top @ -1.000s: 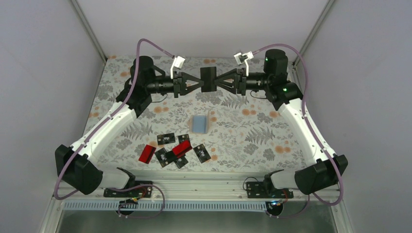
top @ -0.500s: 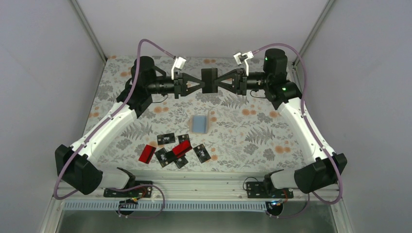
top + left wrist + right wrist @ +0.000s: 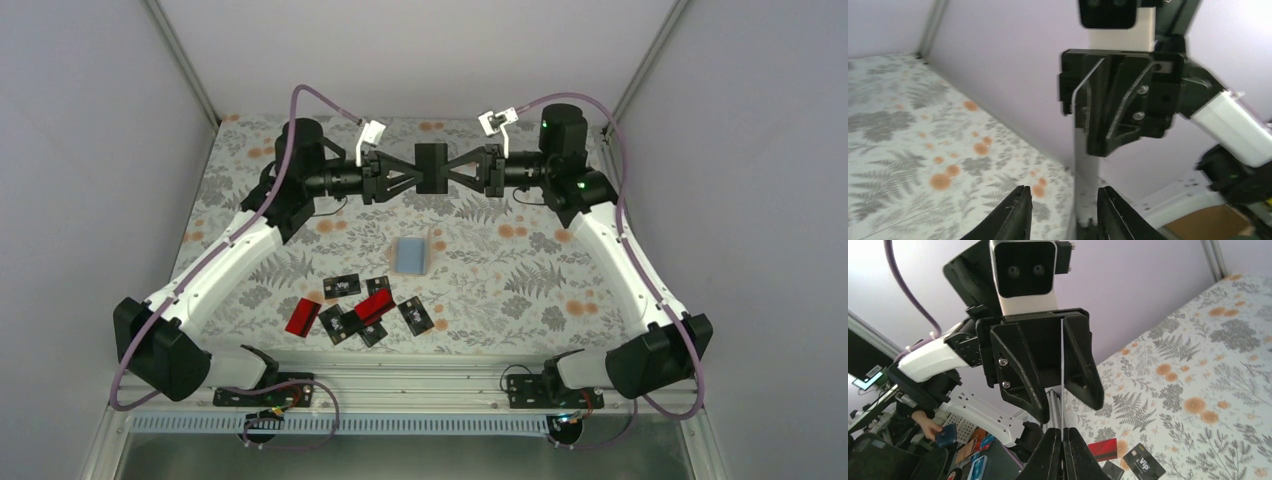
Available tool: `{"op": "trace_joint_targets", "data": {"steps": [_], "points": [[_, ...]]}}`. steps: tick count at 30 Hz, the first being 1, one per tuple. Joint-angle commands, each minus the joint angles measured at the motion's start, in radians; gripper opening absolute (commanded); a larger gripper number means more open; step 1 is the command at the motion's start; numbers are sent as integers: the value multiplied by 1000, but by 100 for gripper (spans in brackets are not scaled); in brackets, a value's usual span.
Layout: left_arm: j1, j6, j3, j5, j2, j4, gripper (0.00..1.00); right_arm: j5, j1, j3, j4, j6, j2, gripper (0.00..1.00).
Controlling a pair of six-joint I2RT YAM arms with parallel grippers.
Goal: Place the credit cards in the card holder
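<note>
High over the back of the table, a black credit card (image 3: 431,166) hangs upright between both grippers. My right gripper (image 3: 449,172) (image 3: 1062,432) is shut on its edge. My left gripper (image 3: 414,177) (image 3: 1064,192) stands open around the card's other side, its fingers apart. The light blue card holder (image 3: 411,254) lies open mid-table. Several more credit cards lie near the front: black ones (image 3: 341,286) (image 3: 416,316) and two red ones (image 3: 302,316) (image 3: 374,307). The right wrist view shows a red card (image 3: 1103,449) and a black VIP card (image 3: 1144,461) below.
The fern-patterned tablecloth (image 3: 520,280) covers the table. Pale walls close in the back and sides. A metal rail (image 3: 400,375) with both arm bases runs along the near edge.
The right jaws have closed onto the black card. The left jaws, shut on it before, have opened. Both arms stay raised at the back.
</note>
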Motion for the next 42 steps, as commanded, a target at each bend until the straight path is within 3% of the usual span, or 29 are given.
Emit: {"op": "trace_joint_targets", "data": {"steps": [1,4,9,17,30,42], "points": [[-3,65,-46,-205,-35,-120,39,119,18,-39,-6,60,-6,4],[-3,74,-130,-384,-94,-163,46,215,34,-47,-36,85,6,4],[-3,75,-252,-609,-132,-261,49,318,85,-43,-54,150,64,4],[-3,49,-357,-778,-126,-337,49,521,206,-60,-35,296,224,4],[-6,22,-412,-825,-140,-364,48,666,260,-27,-133,247,465,4],[-64,22,-393,-785,-67,-327,46,749,200,-119,-142,193,431,4]]}}
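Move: The right hand holds the black card level between the two grippers; the open card holder it is taken to lies about 6 cm ahead of it, 8 cm to its left and 40 cm below. On the table too, the VIP card is about 10 cm back and 6 cm left of that hand, and the red card some 7 cm back and 15 cm left. From the left hand the holder is about 6 cm ahead, 2 cm left and 39 cm below. The right hand keeps its pinch on the black card and carries it steeply down, nearly 30 cm, and about 8 cm forward to just above the card holder, first edging left and then partly back, while its fingers tip downwards and swing clockwise to aim forward-left. The left hand's already loosening fingers open on to about half and come free of the card, and it drops some 23 cm and backs off left, turning roughly 40 degrees counter-clockwise with its fingers dipping, then slows to hover open on the holder's left. ##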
